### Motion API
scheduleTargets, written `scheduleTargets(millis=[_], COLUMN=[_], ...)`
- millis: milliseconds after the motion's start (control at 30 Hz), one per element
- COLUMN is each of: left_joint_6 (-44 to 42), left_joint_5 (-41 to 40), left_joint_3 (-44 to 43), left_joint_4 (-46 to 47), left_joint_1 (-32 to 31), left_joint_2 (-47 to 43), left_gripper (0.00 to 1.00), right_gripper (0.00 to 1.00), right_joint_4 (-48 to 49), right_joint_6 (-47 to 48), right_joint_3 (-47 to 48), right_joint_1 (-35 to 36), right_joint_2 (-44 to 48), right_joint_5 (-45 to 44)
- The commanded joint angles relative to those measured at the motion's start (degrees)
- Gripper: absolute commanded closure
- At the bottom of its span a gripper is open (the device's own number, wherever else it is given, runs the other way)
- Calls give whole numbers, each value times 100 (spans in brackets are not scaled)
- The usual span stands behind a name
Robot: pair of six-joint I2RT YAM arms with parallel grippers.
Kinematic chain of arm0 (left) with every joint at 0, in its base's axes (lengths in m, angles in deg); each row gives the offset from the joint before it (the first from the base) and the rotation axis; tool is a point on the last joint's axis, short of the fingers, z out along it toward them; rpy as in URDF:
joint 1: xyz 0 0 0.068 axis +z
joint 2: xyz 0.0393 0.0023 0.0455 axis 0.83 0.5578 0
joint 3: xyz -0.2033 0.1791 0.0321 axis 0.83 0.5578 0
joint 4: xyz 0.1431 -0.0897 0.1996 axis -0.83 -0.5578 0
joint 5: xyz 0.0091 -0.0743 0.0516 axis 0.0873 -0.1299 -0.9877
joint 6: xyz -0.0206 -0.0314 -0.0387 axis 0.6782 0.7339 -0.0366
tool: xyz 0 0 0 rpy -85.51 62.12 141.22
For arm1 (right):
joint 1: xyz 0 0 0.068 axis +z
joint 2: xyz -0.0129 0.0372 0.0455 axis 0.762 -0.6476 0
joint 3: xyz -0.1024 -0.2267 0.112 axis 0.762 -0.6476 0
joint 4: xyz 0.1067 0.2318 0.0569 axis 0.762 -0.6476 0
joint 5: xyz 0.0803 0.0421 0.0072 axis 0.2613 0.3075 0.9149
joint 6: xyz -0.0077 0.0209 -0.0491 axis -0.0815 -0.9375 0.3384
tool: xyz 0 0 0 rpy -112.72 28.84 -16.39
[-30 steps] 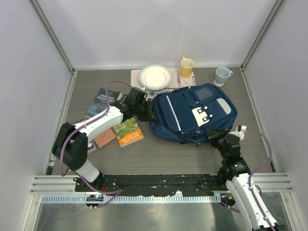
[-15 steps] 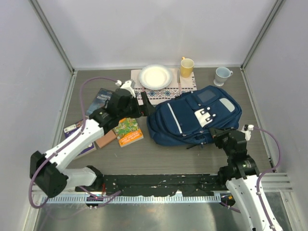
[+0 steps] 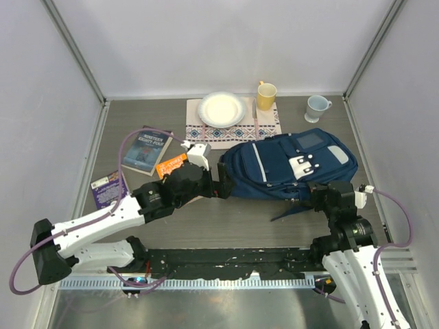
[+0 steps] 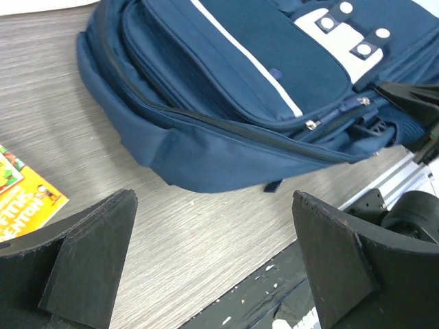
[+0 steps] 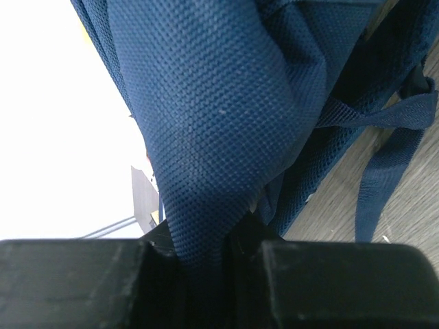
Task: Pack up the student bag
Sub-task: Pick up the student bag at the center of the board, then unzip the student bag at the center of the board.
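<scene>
The student bag [image 3: 288,166], navy with thin white stripes and a white buckle patch, lies flat right of the table's middle. My left gripper [image 3: 223,181] hovers open at the bag's left end, touching nothing. In the left wrist view its black fingers [image 4: 89,260] stand wide apart over bare wood, with the bag [image 4: 240,89] just beyond them. My right gripper [image 3: 322,197] is at the bag's near right edge. In the right wrist view it [image 5: 206,253] is shut on a fold of the bag's blue mesh fabric [image 5: 206,137], and loose straps [image 5: 384,171] hang to its right.
A white plate [image 3: 221,108] sits on a patterned placemat [image 3: 233,130] at the back, with a yellow mug [image 3: 266,94] and a pale blue mug [image 3: 317,107]. A blue book [image 3: 146,149], an orange book [image 3: 171,164] and a purple book [image 3: 108,188] lie left.
The left gripper let go of the bag, opened wide and swung nearer and rightward. The right gripper pulled the bag to the right.
</scene>
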Motion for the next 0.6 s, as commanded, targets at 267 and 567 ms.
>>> scheduleTargets(millis=[267,567], left_joint_6=[-357,-216], left_joint_5=[-304,-1155], left_joint_3=[-892,-1014], left_joint_4=[803,1664], left_joint_1=[-1303,-2437], left_joint_2=[988,2113], left_gripper=[0,3], right_gripper=[99,99], right_joint_4=[311,179], right_joint_6=[-1278,-1243], right_joint_3=[1073,1073], right_joint_1=[157,193], right_joint_2=[-801,-889], right_joint_5=[-438,-263])
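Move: From the open left hand, the middle of the student bag lies roughly 21 cm to the right, 8 cm ahead and 14 cm below. The bag's loose strap on the near side is about 22 cm right, 6 cm back and 18 cm lower than this hand, while the orange book is some 16 cm left and 4 cm ahead. The right hand already pinches the bag's near edge; the bag's middle is about 9 cm ahead and 9 cm left of that hand, 6 cm below. Sweeping right and back in one steady pull of about 14 cm, the wide-open left hand passes along the bag's near side towards the loose strap beside the right hand's grip. It turns clockwise some 15 degrees, rises slightly, then begins to sink. The right hand keeps its pinch on the bag's near edge, lifting it about 2 cm and edging 1 cm forward. ##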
